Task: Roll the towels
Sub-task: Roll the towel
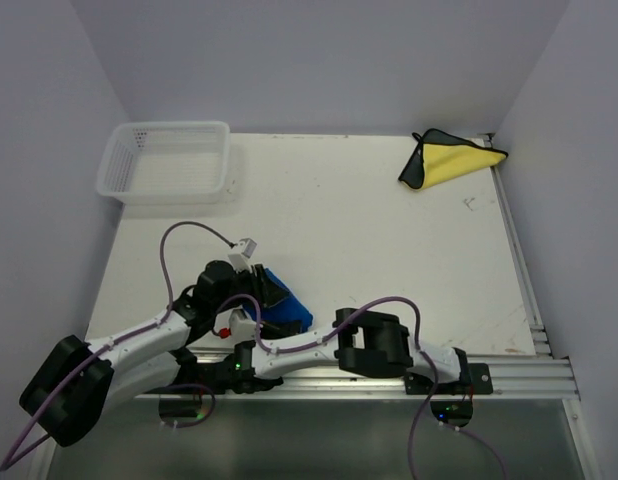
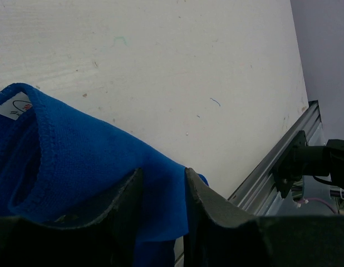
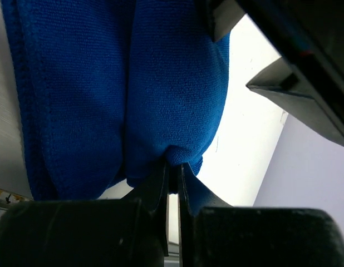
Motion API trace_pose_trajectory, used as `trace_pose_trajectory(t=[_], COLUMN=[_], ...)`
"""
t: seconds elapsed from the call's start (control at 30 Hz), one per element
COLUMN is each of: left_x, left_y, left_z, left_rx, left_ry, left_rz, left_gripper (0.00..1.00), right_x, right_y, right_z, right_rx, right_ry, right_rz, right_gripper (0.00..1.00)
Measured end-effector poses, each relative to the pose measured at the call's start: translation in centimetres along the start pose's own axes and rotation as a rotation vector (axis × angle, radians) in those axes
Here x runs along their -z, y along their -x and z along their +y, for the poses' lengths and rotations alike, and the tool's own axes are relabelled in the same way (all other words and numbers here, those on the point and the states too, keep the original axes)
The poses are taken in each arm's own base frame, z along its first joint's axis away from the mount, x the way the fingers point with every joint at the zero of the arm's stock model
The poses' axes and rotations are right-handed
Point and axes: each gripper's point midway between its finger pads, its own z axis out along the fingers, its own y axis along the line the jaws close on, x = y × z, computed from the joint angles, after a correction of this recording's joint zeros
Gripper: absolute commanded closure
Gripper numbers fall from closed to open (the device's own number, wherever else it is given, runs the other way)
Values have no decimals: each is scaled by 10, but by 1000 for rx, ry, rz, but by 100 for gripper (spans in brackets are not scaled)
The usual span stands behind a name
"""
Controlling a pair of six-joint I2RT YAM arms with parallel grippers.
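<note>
A blue towel lies bunched and partly rolled near the table's front edge, left of centre. My left gripper reaches into it from the left. In the left wrist view the blue towel fills the gap between the fingers of the left gripper, which is partly open. My right gripper comes in low from the right. Its jaws are pinched on the lower edge of the blue towel. The yellow towel, dark-edged, lies folded in the far right corner, apart from both grippers.
A white mesh basket stands at the far left. An aluminium rail runs along the near edge, just in front of the towel. White walls close in the left, back and right sides. Part of the left gripper's body shows above the right gripper.
</note>
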Motion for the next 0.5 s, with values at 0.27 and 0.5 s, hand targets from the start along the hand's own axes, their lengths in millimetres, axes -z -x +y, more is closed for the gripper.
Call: trace_pose_trajectory(t=[0.27,0.5], left_x=[-8,-17], left_y=[-4,-1], left_z=[7,13], left_rx=[-2,-6], left_ry=[-5,13], left_rz=[-16,-38], left_gripper=[60,60], right_x=[-2,8], right_y=[-6,-11], right_z=[-2,-26], right_rx=[-1,-252], right_ry=[2,58], right_rz=[6,-32], right_gripper=[67,50])
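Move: The blue towel lies rolled under both grippers, its middle about 3 cm back from the left hand, hardly 1 cm to its left and roughly 3 cm below. From the right hand, whose shut fingers pinch its near right corner, that middle is some 4 cm ahead and 4 cm left, at about the same height. The metal rail runs about 10 cm behind the right hand, 3 cm lower; the white basket stands some 28 cm ahead of the left hand and 25 cm left, 4 cm lower. Open the right fingers to about half and let go of the towel's corner, then lift that hand some 2 cm while drawing it about 2 cm right, away from the roll, rolling the wrist so its left side rises about 15 degrees. Meanwhile sink the left gripper nearly 2 cm onto the towel, easing forward about 1 cm, fingers kept part open. ##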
